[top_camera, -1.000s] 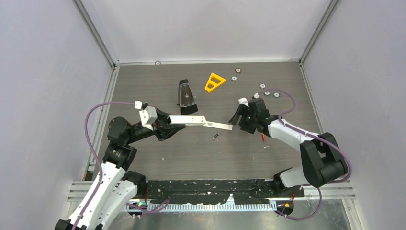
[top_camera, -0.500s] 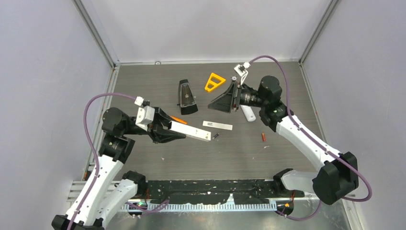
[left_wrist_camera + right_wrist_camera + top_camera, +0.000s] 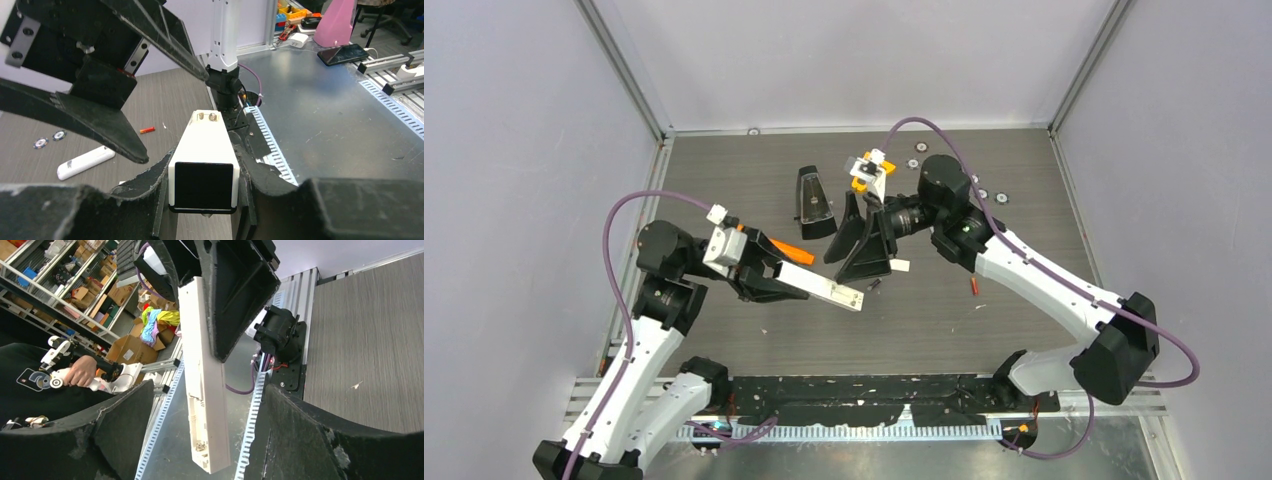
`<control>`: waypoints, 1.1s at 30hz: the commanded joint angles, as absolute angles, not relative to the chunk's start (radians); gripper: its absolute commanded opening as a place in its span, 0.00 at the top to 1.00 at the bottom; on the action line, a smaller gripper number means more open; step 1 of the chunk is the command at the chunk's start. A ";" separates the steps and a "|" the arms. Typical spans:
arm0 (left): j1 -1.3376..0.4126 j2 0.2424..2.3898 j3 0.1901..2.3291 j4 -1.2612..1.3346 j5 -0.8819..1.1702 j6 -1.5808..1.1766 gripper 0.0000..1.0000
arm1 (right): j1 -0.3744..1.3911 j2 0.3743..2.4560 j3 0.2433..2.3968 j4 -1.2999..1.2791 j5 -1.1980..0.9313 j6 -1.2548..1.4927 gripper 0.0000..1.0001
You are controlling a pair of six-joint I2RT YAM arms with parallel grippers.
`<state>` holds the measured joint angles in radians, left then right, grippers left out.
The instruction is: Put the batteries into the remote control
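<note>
My left gripper (image 3: 776, 280) is shut on one end of a white remote (image 3: 826, 290) and holds it off the table. In the left wrist view the remote (image 3: 205, 150) sits clamped between the fingers (image 3: 252, 172). My right gripper (image 3: 835, 269) is open and empty, its fingers on either side of the remote's free end without touching it. The right wrist view shows the remote (image 3: 205, 400) with its open battery bay and a spring (image 3: 199, 445). A dark grey battery (image 3: 875, 284) and a red battery (image 3: 973, 285) lie on the table. The red battery also shows in the left wrist view (image 3: 146, 130).
A white cover strip (image 3: 901, 265) lies partly hidden behind the right gripper. A second white remote (image 3: 85, 162) lies on the table. A black stand (image 3: 814, 205), a yellow triangle (image 3: 860, 180) and silver discs (image 3: 921, 148) sit at the back. An orange piece (image 3: 786, 248) shows beside my left wrist.
My right arm has swung left from the back right and brought its open fingers to the remote's free end. My left gripper has shifted slightly, still holding the remote.
</note>
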<state>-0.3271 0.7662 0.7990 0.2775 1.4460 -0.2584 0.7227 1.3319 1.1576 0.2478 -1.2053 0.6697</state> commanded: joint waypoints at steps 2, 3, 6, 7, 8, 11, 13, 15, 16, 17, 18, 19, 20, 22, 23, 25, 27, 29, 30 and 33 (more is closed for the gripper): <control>-0.331 0.753 0.835 0.372 1.472 -0.264 1.00 | 0.759 1.356 1.266 -0.067 -1.221 0.412 0.14; -0.331 0.755 0.834 0.379 1.472 -0.263 1.00 | 0.763 1.363 1.273 -0.090 -1.226 0.400 0.15; -0.332 0.760 0.837 0.388 1.464 -0.252 1.00 | 0.771 1.372 1.268 -0.098 -1.257 0.401 0.21; -0.331 0.763 0.839 0.389 1.460 -0.245 1.00 | 0.774 1.376 1.266 -0.094 -1.267 0.407 0.22; -0.331 0.764 0.839 0.390 1.455 -0.240 1.00 | 0.775 1.376 1.258 -0.091 -1.294 0.409 0.23; -0.331 0.764 0.839 0.390 1.448 -0.224 1.00 | 0.780 1.377 1.242 -0.068 -1.334 0.428 0.25; -0.331 0.765 0.839 0.390 1.443 -0.217 1.00 | 0.783 1.379 1.237 -0.061 -1.345 0.435 0.28; -0.331 0.766 0.839 0.390 1.435 -0.213 1.00 | 0.787 1.380 1.237 -0.060 -1.347 0.438 0.34; -0.331 0.766 0.838 0.389 1.432 -0.209 1.00 | 0.789 1.383 1.238 -0.059 -1.347 0.439 0.39; -0.331 0.765 0.838 0.388 1.427 -0.208 1.00 | 0.789 1.385 1.239 -0.059 -1.348 0.443 0.44; -0.331 0.766 0.838 0.388 1.422 -0.205 1.00 | 0.792 1.388 1.240 -0.059 -1.346 0.443 0.46; -0.331 0.765 0.837 0.387 1.420 -0.202 1.00 | 0.792 1.390 1.240 -0.059 -1.344 0.446 0.52; -0.331 0.763 0.837 0.385 1.412 -0.198 0.99 | 0.793 1.394 1.242 -0.058 -1.343 0.451 0.55; -0.331 0.757 0.836 0.367 1.388 -0.181 0.97 | 0.793 1.399 1.241 -0.051 -1.341 0.459 0.68; -0.331 0.753 0.835 0.351 1.375 -0.168 0.92 | 0.793 1.400 1.243 -0.049 -1.339 0.461 0.76; -0.332 0.744 0.833 0.316 1.330 -0.154 0.75 | 0.793 1.406 1.245 -0.048 -1.332 0.466 0.86; -0.331 0.731 0.833 0.268 1.284 -0.136 0.38 | 0.793 1.403 1.243 -0.042 -1.318 0.466 0.90; -0.331 0.717 0.829 0.218 1.233 -0.117 0.02 | 0.791 1.402 1.243 -0.039 -1.298 0.466 0.92; -0.331 0.709 0.826 0.195 1.214 -0.110 0.01 | 0.788 1.400 1.243 -0.037 -1.283 0.466 0.92; -0.331 0.687 0.802 0.162 1.160 -0.115 0.00 | 0.772 1.387 1.240 -0.023 -1.238 0.470 0.92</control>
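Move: Hanging in the left fingers by its black end, the white remote has its middle about 4 cm back, 3 cm left and 3 cm below the right hand, and 5 cm right and 2 cm back of the left hand. Down on the table, some 35 cm below the right hand, lie the battery cover, 17 cm ahead and 10 cm right, and a small dark battery, 9 cm ahead and 9 cm right. Sinking about 3 cm and drawing back as far, the open right hand comes down over the remote's free half and pinches it beside the battery compartment while the left hand holds nearly still. The left fingers then spread wide and let go, that hand moving about 2 cm forward and turning some 10 degrees counter-clockwise. ##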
